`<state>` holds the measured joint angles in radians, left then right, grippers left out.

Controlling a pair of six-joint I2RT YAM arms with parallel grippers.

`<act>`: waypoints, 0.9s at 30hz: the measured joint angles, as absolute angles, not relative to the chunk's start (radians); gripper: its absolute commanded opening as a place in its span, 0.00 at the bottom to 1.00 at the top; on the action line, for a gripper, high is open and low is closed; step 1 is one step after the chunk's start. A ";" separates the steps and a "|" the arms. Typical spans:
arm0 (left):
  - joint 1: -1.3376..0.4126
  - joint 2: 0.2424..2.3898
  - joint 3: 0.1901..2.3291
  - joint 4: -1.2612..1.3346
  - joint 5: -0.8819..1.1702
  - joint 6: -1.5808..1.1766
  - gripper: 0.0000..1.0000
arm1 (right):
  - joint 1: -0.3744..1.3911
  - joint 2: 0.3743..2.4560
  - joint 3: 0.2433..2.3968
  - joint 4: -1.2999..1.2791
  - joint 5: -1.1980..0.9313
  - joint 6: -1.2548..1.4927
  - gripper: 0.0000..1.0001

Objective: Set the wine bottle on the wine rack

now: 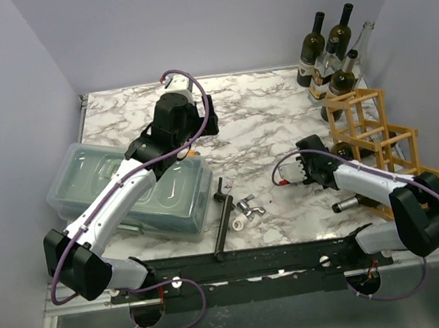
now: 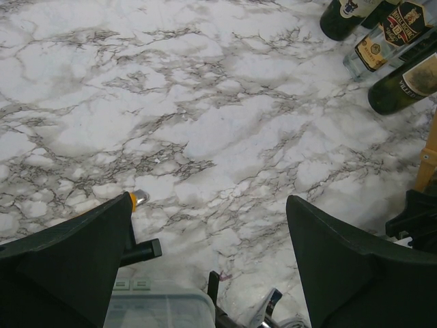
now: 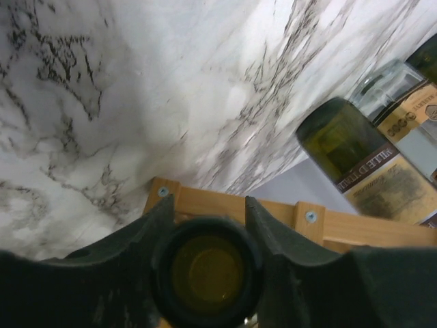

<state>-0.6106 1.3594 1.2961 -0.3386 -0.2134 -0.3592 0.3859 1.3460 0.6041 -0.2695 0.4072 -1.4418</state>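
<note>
The wine bottle [image 1: 345, 150] lies in a middle cell of the light-brown wooden wine rack [image 1: 376, 123] at the table's right. In the right wrist view I look straight at its dark mouth [image 3: 208, 273], with a rack bar [image 3: 273, 208] behind it. My right gripper [image 1: 330, 157] [image 3: 208, 205] is opening around the bottle's neck, one finger on each side. My left gripper [image 1: 202, 126] [image 2: 208, 201] hangs open above bare marble at the centre back, holding nothing.
Several other bottles [image 1: 334, 52] [image 2: 396, 34] [image 3: 362, 154] stand at the back right behind the rack. Another bottle's neck [image 1: 346, 205] sticks out of a lower cell. A clear lidded bin [image 1: 133, 187] lies under the left arm. A corkscrew [image 1: 246, 209] and a black bar [image 1: 222, 216] lie near the front.
</note>
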 measured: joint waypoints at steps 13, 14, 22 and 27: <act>-0.580 1.359 1.306 -0.340 -0.212 -0.359 0.95 | 0.453 1.168 0.578 -0.313 0.360 -1.413 0.92; -0.573 1.360 1.306 -0.340 -0.211 -0.359 0.95 | 0.467 1.150 0.577 -0.319 0.349 -1.410 0.95; -0.539 1.374 1.313 -0.340 -0.198 -0.355 0.99 | 0.585 0.970 0.562 -0.384 0.248 -1.358 1.00; -0.533 1.377 1.313 -0.339 -0.172 -0.338 0.99 | 0.641 0.835 0.562 -0.369 0.123 -1.232 1.00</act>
<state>-0.5331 1.3773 1.3132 -0.3386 -0.1719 -0.3378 0.6411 0.8349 0.5617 -0.3691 0.1230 -1.2320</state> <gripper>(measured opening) 0.986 0.998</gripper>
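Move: The right fingers still hold the neck of the wine bottle, whose middle lies about 9 cm to their right, level fore and aft, in the wooden rack centred some 14 cm right. A second lying bottle is about 13 cm back and 5 cm right; the nearest standing bottle is some 13 cm ahead, about 1 cm right. From the left hand, the held bottle is roughly 41 cm right, 4 cm back and 22 cm below. Right fingers open wide, freeing the bottle's neck, then withdraw some 10 cm left, up and back, rolling left-side-up. ##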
